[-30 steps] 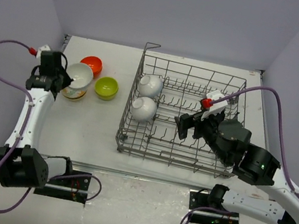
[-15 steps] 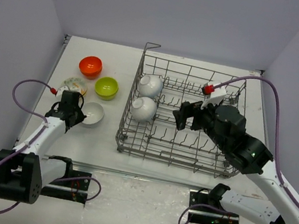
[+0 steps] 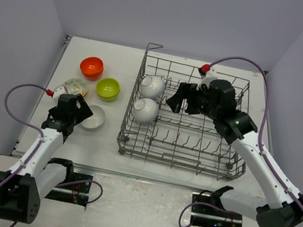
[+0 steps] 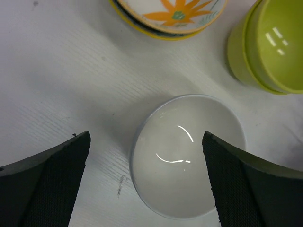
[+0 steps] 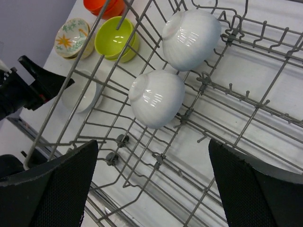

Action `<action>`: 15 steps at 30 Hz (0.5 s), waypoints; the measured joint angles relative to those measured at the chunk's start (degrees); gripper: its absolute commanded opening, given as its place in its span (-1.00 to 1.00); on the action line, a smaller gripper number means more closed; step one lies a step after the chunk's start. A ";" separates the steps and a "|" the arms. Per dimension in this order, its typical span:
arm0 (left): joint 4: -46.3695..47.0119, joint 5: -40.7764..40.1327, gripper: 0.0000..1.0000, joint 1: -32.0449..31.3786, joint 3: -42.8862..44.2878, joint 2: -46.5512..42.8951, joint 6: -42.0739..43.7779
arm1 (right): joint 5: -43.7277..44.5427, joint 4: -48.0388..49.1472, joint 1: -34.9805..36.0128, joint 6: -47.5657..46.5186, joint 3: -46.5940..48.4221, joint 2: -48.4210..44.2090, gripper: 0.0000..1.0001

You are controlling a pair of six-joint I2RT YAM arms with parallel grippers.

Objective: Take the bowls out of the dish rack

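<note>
The grey wire dish rack [image 3: 192, 150] holds two white bowls, one farther [image 3: 152, 85] and one nearer [image 3: 145, 110], tilted at its left end. My right gripper [image 3: 180, 100] hangs open and empty over the rack, just right of them. The right wrist view shows both bowls, the farther [image 5: 191, 30] and the nearer [image 5: 157, 97], ahead of the gripper [image 5: 152, 146]. On the table stand an orange bowl [image 3: 91, 67], a green bowl [image 3: 108, 89], a patterned cream bowl [image 3: 75, 86] and a white bowl [image 3: 93, 117]. My left gripper [image 3: 75, 113] is open just above that white bowl [image 4: 187, 153].
The rack's taller corner post [image 3: 148, 51] rises at its back left. The table's left edge [image 3: 37, 111] runs close beside my left arm. In the left wrist view the patterned bowl [image 4: 170, 14] and green bowl [image 4: 272, 45] sit just beyond the white one.
My left gripper has come from the back left towards the front; a white bowl now rests on the table under it. My right gripper has moved back and left over the rack towards the white bowls.
</note>
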 measured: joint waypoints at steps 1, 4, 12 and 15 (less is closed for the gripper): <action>-0.87 0.07 1.00 0.00 0.79 -1.11 0.09 | -1.86 0.42 -1.29 0.98 0.57 1.51 0.98; -4.74 0.87 1.00 0.00 5.18 -5.75 0.81 | -7.02 2.08 -5.53 4.70 1.84 6.64 0.98; -13.29 2.69 1.00 0.00 25.86 -15.65 7.48 | -13.44 9.31 -9.14 18.32 -1.25 16.94 0.98; -15.21 3.69 1.00 0.00 30.69 -17.42 10.16 | -15.89 12.13 -9.03 21.44 -2.95 19.34 0.98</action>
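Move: The right hand is open above the rack. The nearer white bowl lies about 6 cm ahead, 10 cm to its left and 20 cm below, with the farther white bowl some 9 cm beyond it. For the left hand, that nearer bowl is roughly 23 cm to the right and 6 cm ahead, a little higher. The white bowl already set down is just under the left hand, 3 cm right; the green bowls stand 11 cm ahead and 7 cm right. Down and forward at first, then down and to its left, the right hand closes in on the nearer white bowl, sinking about 9 cm with its open fingers tipping further down. Meanwhile the left hand, already open and clear, rises fast and nearly straight, some 26 cm away from the set-down white bowl, its fingers tipping up towards level. ##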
